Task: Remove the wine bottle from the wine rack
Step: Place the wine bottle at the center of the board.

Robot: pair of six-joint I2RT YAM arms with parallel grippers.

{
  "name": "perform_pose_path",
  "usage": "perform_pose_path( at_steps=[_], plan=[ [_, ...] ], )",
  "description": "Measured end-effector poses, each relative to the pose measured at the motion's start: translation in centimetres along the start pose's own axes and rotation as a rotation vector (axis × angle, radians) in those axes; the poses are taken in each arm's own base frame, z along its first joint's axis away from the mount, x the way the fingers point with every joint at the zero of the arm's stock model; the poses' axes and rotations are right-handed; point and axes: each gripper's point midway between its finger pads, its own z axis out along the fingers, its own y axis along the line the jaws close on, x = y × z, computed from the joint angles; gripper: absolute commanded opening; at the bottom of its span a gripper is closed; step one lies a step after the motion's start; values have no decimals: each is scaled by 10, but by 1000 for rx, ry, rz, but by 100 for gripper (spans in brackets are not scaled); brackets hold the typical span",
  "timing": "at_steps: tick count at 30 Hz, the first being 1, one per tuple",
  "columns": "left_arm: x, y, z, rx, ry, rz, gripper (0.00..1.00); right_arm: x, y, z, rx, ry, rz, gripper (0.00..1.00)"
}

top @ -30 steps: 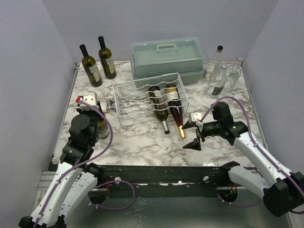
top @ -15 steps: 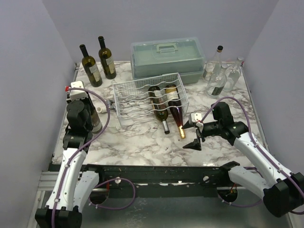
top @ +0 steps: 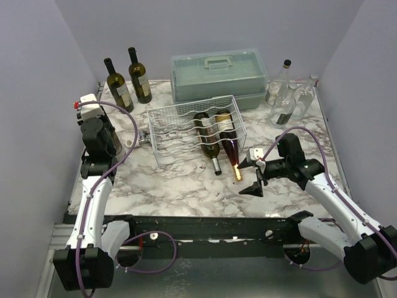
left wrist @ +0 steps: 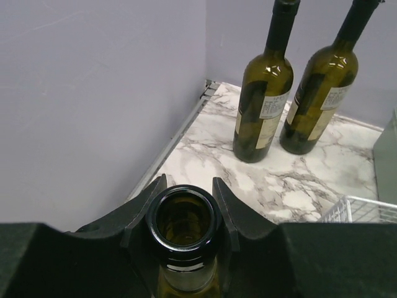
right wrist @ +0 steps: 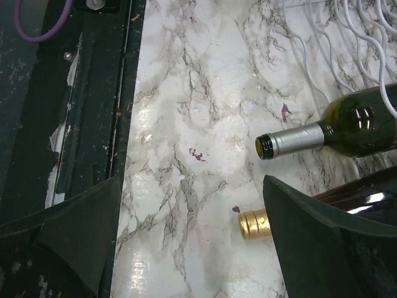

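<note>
The white wire wine rack [top: 180,124] stands mid-table with two dark bottles lying in its right grooves. One has a silver capsule [top: 208,141], the other a gold capsule [top: 231,149]; both necks stick out over the near edge. My right gripper [top: 250,176] is open and empty, low over the table beside the gold cap [right wrist: 254,223]. The silver-capped bottle [right wrist: 338,131] lies just beyond it. My left gripper [left wrist: 186,197] is shut on the neck of an open green bottle [left wrist: 185,248], held upright near the table's left edge, off the rack [left wrist: 366,208].
Two upright dark bottles [top: 118,87] [top: 139,77] stand at the back left. A grey-green plastic case [top: 218,77] sits behind the rack. Clear glass bottles [top: 286,96] stand at the back right. The purple wall [left wrist: 93,93] is close on the left.
My left gripper has moved back and to the left along the table's left edge with the green bottle in it. The right arm has not moved.
</note>
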Motion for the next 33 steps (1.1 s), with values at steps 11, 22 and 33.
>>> perform_pose_path(
  at_steps=[11,22,33],
  plan=[
    [-21,7,39,-107,-34,-18,0,0,0,0,0,0,0,99],
    [-10,6,83,-176,-3,-7,0,3,0,1,-5,7,13,99],
    [-4,-11,128,-175,0,-21,0,12,-4,4,-3,34,34,99]
  ],
)
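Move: Ahead of the left hand, which already holds a wine bottle upright by the neck, the nearer standing bottle is about 18 cm out and 2 cm right, its middle some 15 cm lower. The other standing bottle is roughly 23 cm ahead and 9 cm right; the metal fitting lies 3 cm ahead, 9 cm right, down on the table. From the right hand, the nearer bottle is about 35 cm ahead and 46 cm left. Carrying the bottle by its neck in an unchanged grip, the left hand travels about 12 cm forward along the left wall, towards the two standing bottles. Early on it also drifts some 4 cm left, turns about 10 degrees counter-clockwise and rises slightly, then runs nearly straight ahead and sinks back to its starting height. ##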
